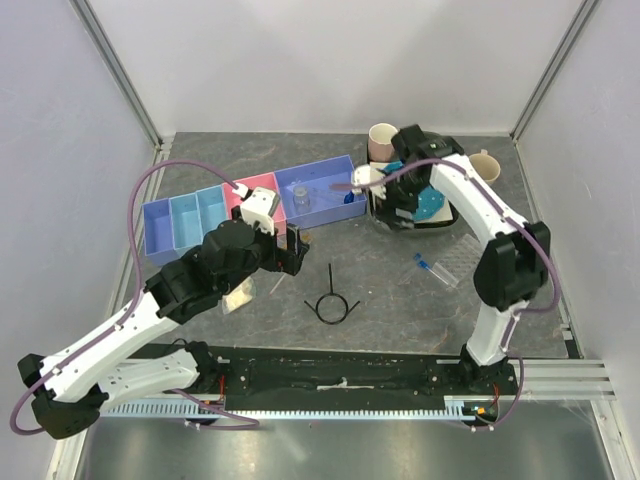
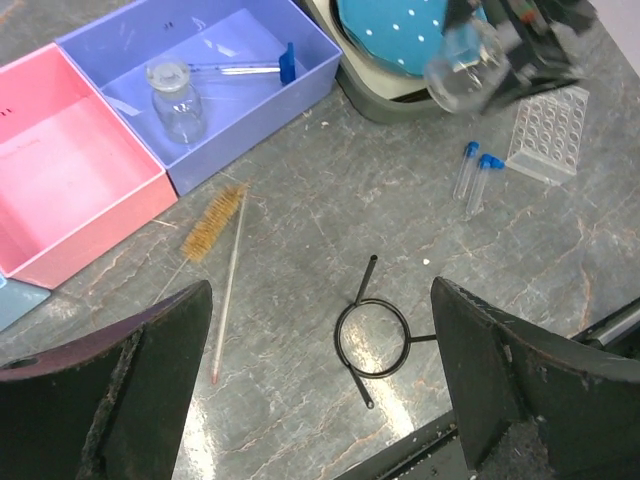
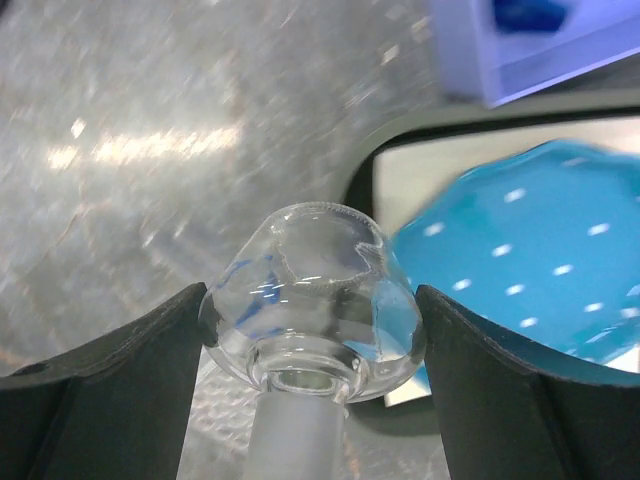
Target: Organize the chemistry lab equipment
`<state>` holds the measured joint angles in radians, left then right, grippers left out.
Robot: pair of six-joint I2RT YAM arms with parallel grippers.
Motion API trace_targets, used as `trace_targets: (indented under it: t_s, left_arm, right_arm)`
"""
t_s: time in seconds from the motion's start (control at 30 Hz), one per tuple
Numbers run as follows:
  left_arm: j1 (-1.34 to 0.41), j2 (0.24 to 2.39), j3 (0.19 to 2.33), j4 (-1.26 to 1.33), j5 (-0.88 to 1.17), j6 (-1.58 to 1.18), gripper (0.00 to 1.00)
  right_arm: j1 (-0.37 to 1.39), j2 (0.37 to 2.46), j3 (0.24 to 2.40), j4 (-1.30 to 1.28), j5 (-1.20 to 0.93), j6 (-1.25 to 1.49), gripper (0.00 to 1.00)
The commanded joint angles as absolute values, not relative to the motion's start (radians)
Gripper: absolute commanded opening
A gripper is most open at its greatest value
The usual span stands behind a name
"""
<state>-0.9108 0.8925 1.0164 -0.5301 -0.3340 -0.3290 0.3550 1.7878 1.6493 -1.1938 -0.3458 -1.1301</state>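
My right gripper is shut on a clear round flask, a finger against each side of its bulb. It holds the flask over the edge of the blue dotted plate; the left wrist view shows the flask raised there. My left gripper hangs open and empty above the black wire loop. A brush and a thin rod lie on the table. Two blue-capped vials lie beside the clear tube rack. The purple bin holds a clear glass bottle and a blue-based cylinder.
A pink bin and a blue divided bin stand left of the purple one. Two mugs stand at the back right. A small clear bag lies under my left arm.
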Motion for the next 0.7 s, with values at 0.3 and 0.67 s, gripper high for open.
trace_targets:
  t_s: [0.3, 0.67]
  left_arm:
    - [-0.894, 0.818, 1.075, -0.587, -0.482, -0.331, 0.96]
    - [-0.882, 0.818, 1.089, -0.611, -0.561, -0.351, 0.96]
  right_arm:
    - [0.469, 2.259, 2.364, -1.048, -0.250, -0.730, 0.54]
    - [0.477, 2.417, 2.419, -0.802, -0.163, -0.657, 0.55]
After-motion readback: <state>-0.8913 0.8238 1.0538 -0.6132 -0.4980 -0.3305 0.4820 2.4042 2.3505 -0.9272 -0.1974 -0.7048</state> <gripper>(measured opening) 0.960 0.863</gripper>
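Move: The right hand already holds the glass flask; the middle of the blue-violet bin lies about 20 cm ahead, 21 cm to its left and 14 cm below. In that bin the glass jar stands some 19 cm ahead and 26 cm left, and the cylinder's blue foot about 18 cm ahead and 13 cm left; the dotted plate is roughly 16 cm ahead and 5 cm right. From the left hand the bin's middle is about 32 cm ahead, 5 cm right and well below. Forward and to its left, the right hand swings the held flask from the tray's near edge to over the right end of the blue-violet bin, about 20 cm in all, first rising slightly, then sinking; it turns clockwise nearly 20 degrees and keeps its grip. The open, empty left hand shifts left and a little up, turning slightly counter-clockwise. ##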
